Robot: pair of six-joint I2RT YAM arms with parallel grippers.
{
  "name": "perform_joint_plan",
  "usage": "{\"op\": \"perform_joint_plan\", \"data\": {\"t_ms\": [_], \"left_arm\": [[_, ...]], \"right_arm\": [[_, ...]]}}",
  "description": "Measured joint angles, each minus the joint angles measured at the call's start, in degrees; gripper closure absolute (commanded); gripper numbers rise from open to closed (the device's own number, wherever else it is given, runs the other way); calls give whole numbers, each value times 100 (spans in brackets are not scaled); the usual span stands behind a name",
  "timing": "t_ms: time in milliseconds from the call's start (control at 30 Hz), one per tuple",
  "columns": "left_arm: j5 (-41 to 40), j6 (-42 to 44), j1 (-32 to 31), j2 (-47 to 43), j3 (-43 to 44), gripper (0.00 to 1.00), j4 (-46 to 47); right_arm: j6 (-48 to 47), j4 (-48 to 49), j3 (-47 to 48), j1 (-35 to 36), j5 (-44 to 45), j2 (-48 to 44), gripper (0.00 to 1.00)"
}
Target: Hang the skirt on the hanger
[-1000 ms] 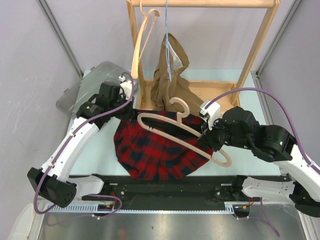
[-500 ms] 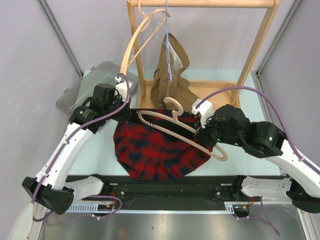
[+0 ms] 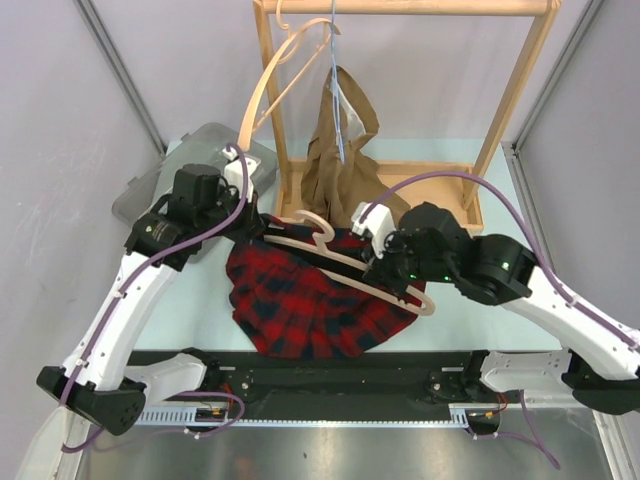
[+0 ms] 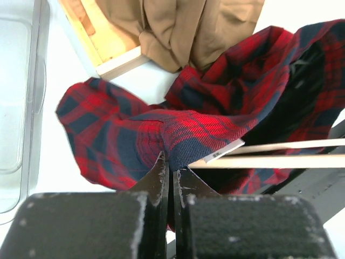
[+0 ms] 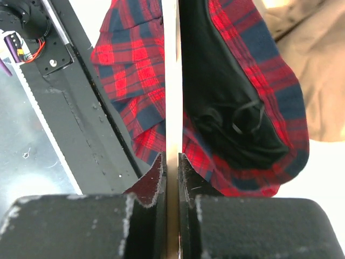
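The red and navy plaid skirt (image 3: 300, 305) lies bunched on the table in the top view. My left gripper (image 3: 256, 226) is shut on its waistband edge at the upper left, and the cloth (image 4: 124, 129) is pinched between my fingertips (image 4: 172, 168). A pale wooden hanger (image 3: 345, 262) lies slanted over the skirt's top, its left end close to the left gripper. My right gripper (image 3: 388, 276) is shut on the hanger's bar (image 5: 171, 81), which runs straight out between the jaws (image 5: 172, 162). The hanger's two bars (image 4: 280, 161) pass just under the held waistband, and the skirt's black lining (image 5: 226, 108) shows.
A wooden clothes rack (image 3: 400, 8) stands at the back, with a second wooden hanger (image 3: 268, 90) and a tan garment (image 3: 340, 165) on it. A clear plastic bin (image 3: 160, 185) sits at the far left. A black strip (image 3: 330, 372) runs along the near edge.
My right gripper has carried the hanger leftwards, so its left end now reaches the left gripper. The left arm rose slightly with the waistband, and the rack's hanger swung.
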Motion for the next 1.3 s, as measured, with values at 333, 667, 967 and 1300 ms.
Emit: {"op": "perform_joint_plan", "data": {"t_ms": [333, 667, 967, 1300], "left_arm": [[374, -168, 11, 33, 125, 96, -44], [1062, -540, 39, 72, -225, 43, 291], [-221, -1082, 74, -7, -280, 5, 354], [-1381, -1453, 68, -986, -345, 0, 835]], "right_arm": [[-131, 1211, -531, 11, -125, 472, 100], [216, 3180, -2122, 37, -11, 404, 100], [501, 3958, -2682, 48, 140, 144, 100], [627, 4297, -2820, 50, 205, 105, 100]]}}
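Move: Pinched in the shut left fingers is the left end of the skirt's waist, with the hanger's left end tucked in just beside it; the hanger's hook is about 12 cm to that hand's right, 1 cm back. The clear box sits some 16 cm ahead and 15 cm left, far below. From the right hand, gripping the hanger's right part, that waist end lies roughly 11 cm ahead, 22 cm left; the hook about 10 cm ahead, 10 cm left. Driving the hanger deeper into the waist, the right hand keeps its grip and goes left and down about 7 cm each, and some 4 cm forward, tipping the hanger's left end up about 15 degrees. The left hand eases a few centimetres right, opens wide to let go of the waist, then swings left and rises about 5 cm, turning counter-clockwise. ##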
